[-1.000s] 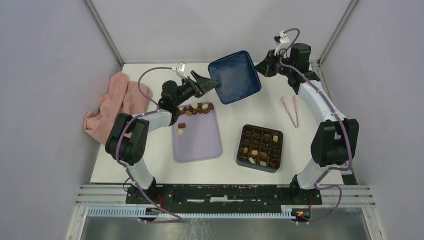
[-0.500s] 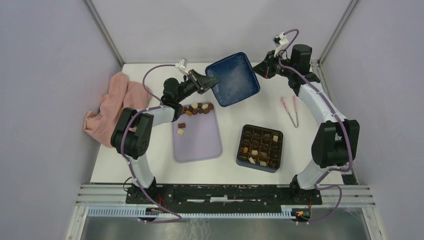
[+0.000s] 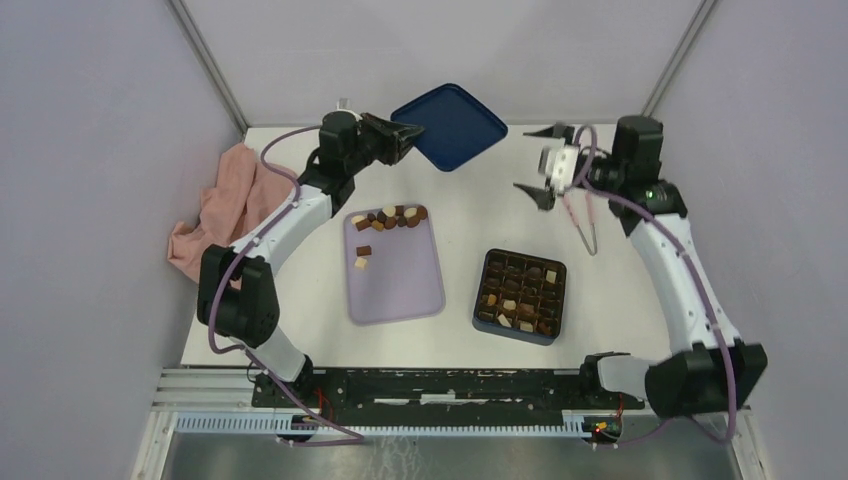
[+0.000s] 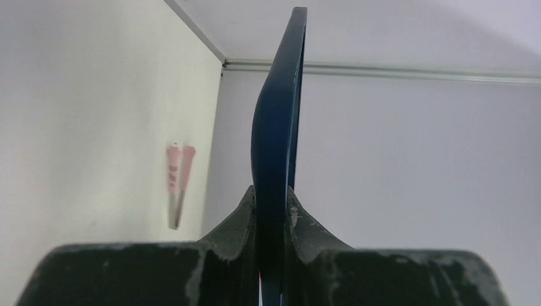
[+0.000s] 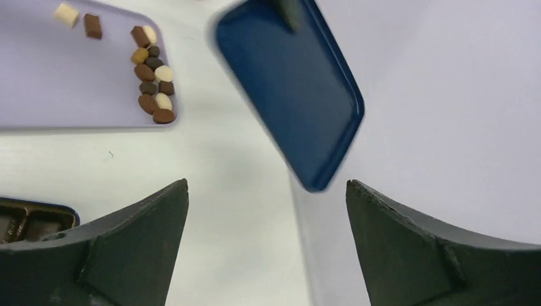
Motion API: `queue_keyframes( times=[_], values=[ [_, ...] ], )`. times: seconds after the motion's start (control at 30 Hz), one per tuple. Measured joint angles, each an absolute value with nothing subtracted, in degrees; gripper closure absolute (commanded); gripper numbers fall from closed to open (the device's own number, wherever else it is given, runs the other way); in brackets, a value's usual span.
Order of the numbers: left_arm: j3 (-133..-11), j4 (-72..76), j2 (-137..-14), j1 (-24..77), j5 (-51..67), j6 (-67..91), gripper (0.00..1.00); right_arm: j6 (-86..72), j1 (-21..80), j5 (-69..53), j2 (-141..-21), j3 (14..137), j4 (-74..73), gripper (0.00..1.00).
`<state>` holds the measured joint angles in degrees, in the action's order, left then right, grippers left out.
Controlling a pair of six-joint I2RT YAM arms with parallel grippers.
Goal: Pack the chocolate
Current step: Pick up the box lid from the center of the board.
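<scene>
Several loose pieces of chocolate (image 3: 388, 216) (image 5: 153, 76) lie along the far edge of the lilac tray (image 3: 400, 285), with two more (image 3: 362, 257) nearer its middle. More pieces sit in the grid of the dark blue box (image 3: 520, 295). My left gripper (image 3: 405, 138) (image 4: 272, 191) is shut on the rim of a dark blue lid (image 3: 450, 125) (image 4: 277, 127), holding it in the air at the back of the table. My right gripper (image 3: 530, 162) (image 5: 268, 185) stands open and empty to the right of the lid, apart from it.
Pink tweezers (image 3: 582, 220) (image 4: 177, 182) lie on the table right of centre, just below the right gripper. A pink cloth (image 3: 235, 205) is bunched at the left edge. Grey walls close in the back and both sides.
The left gripper closed on the lid and carried it up and back. The right gripper let go of the lid, opened wide and drew away to the right.
</scene>
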<state>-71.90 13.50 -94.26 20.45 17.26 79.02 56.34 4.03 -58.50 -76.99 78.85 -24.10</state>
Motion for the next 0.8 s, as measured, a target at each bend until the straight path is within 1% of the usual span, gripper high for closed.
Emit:
queue_keyframes(
  times=[0.07,0.17,0.23,0.33,0.43,0.57,0.8],
  values=[
    [-75.9,6.5,-93.3,20.4,16.0,82.2,0.98,63.9,6.7,-58.9,-69.1,69.8,-21.5,0.02],
    [-77.9,0.3,-92.6,20.5,16.3,86.8,0.98,70.2,14.0,-55.2,-61.4,58.7,-13.2,0.02],
    [-78.3,-3.5,-92.6,20.9,16.6,88.8,0.98,72.0,17.8,-52.3,-60.4,55.6,-8.8,0.03],
    [-78.3,-9.1,-92.6,22.0,16.7,89.8,0.98,72.6,20.1,-47.1,-62.3,55.3,-3.3,0.06],
    [-78.3,-11.6,-92.6,22.7,17.1,90.0,0.98,73.9,22.1,-42.4,-63.9,55.1,0.3,0.14],
    [-78.3,-12.8,-92.6,23.3,17.7,90.0,0.98,75.6,25.2,-37.6,-65.6,53.0,3.6,0.32],
    [-77.0,-13.1,-91.4,23.8,18.1,90.5,0.98,74.9,29.0,-28.6,-69.8,49.8,9.1,0.54]
  ],
)
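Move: The right hand, empty and wide open, has the middle of the box lid about 15 cm to its left, 10 cm ahead and some 4 cm lower; the chocolate box sits about 12 cm back, straight below by some 31 cm. The left hand already pinches the lid, whose middle is roughly 4 cm ahead, 6 cm right and 1 cm below; the right gripper it is being offered to lies about 23 cm right, 8 cm back and 4 cm higher. The right hand swings left about 9 cm and sinks 6 to 7 cm towards the lid, first dipping back some 7 cm and then coming forward again about 5, while it rolls roughly 30 degrees and its wide-open fingers close to about half, straddling the lid's near right part, with no sure touch yet. The left hand keeps its pinch on the lid's left side and, after a brief rise of 2 cm, brings it back about 5 cm and slightly down, its fingers tipping down some 25 degrees, to meet the right gripper. ##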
